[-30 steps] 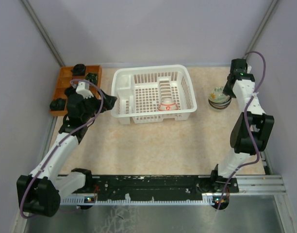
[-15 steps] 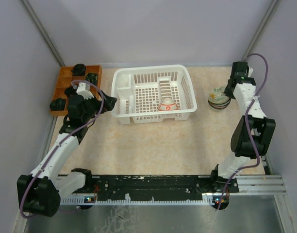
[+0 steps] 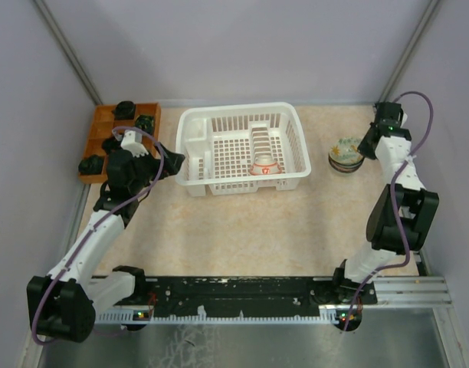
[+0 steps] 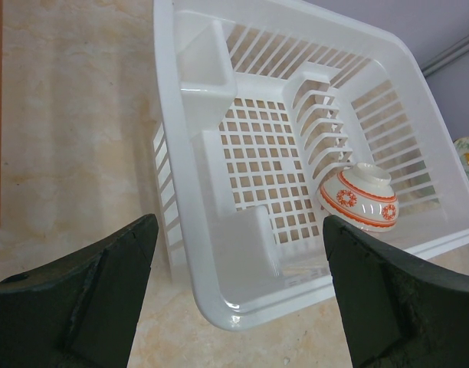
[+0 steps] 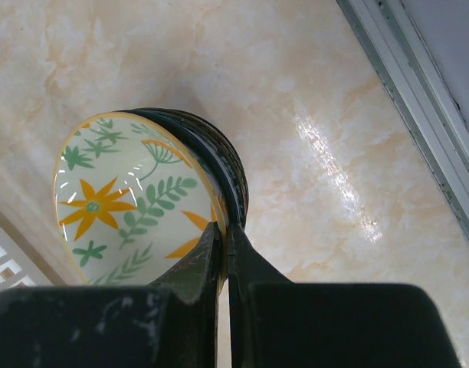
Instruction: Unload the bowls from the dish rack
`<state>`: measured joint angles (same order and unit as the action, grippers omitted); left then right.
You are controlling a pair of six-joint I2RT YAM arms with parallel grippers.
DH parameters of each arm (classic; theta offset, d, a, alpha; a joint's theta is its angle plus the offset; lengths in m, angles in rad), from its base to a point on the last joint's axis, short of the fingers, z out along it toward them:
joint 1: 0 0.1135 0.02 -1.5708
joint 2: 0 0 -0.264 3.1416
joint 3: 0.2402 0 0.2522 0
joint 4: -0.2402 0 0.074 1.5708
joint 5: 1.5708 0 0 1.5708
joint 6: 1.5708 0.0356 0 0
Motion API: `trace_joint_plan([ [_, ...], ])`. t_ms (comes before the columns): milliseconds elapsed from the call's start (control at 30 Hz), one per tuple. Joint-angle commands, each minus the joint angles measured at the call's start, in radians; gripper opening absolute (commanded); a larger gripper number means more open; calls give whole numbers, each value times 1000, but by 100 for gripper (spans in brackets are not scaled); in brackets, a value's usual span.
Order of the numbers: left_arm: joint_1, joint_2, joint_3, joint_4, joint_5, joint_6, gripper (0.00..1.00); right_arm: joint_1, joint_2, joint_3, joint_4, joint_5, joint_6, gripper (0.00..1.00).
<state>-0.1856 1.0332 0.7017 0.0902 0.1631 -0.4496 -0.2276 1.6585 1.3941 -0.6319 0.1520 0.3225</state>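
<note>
The white dish rack (image 3: 234, 110) stands at the middle back. One white bowl with red-orange marks (image 3: 264, 165) lies tilted against its dividers; it also shows in the left wrist view (image 4: 359, 199). My left gripper (image 3: 173, 165) is open and empty at the rack's near left corner (image 4: 219, 307), its own point (image 4: 238, 230) over the rim. My right gripper (image 3: 366, 146) is shut on the rim of a white bowl with orange flowers and green leaves (image 5: 119, 192). That bowl sits on a stack of dark-rimmed bowls (image 5: 223, 157) on the table right of the rack (image 3: 344, 153).
A brown wooden tray (image 3: 104, 130) with small dark lumps (image 3: 125, 109) lies at the left, behind my left arm. The enclosure's right rail (image 5: 418, 100) runs close beside the bowl stack. Beige tabletop (image 3: 242, 230) spreads in front of the rack.
My right wrist has turned a little, still at the bowl stack. The left arm and the rack have not moved.
</note>
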Motion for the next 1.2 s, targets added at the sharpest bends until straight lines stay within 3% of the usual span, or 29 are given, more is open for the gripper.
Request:
trace_joint_plan([
  [0, -6, -1, -14, 30, 7, -3, 94, -14, -20, -19, -7, -27, 7, 0],
  [333, -6, 1, -15, 36, 9, -4, 94, -25, -14, -32, -13, -36, 10, 9],
  [600, -6, 4, -17, 38, 5, -3, 94, -31, -39, -51, 18, -23, 19, 28],
  [1167, -8, 9, -11, 36, 2, -1, 94, -33, -163, 17, -32, -5, 6, 41],
])
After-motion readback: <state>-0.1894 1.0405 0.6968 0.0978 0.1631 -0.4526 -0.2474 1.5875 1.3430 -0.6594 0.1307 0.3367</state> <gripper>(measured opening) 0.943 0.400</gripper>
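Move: Resting over the dark bowls of the stack, the floral bowl is held by its right rim; its middle is about 5 cm to the right hand's left, 2 cm ahead and 2 cm below. The stack's middle lies about 5 cm left, 1 cm ahead and 6 cm down. Back in the rack, the red-patterned bowl is some 29 cm left and 2 cm nearer the base. From the left hand the floral bowl is roughly 50 cm to the right, 3 cm ahead and 9 cm lower. Opening from fully shut to not quite half wide, the right fingers let go of the floral bowl's rim. Meanwhile the hand sinks about 2 cm beside the stack while easing back, then climbs again by some 2.5 cm and keeps drawing back towards the base, ending about 2 cm back with the fingers spread to either side of the rim. ##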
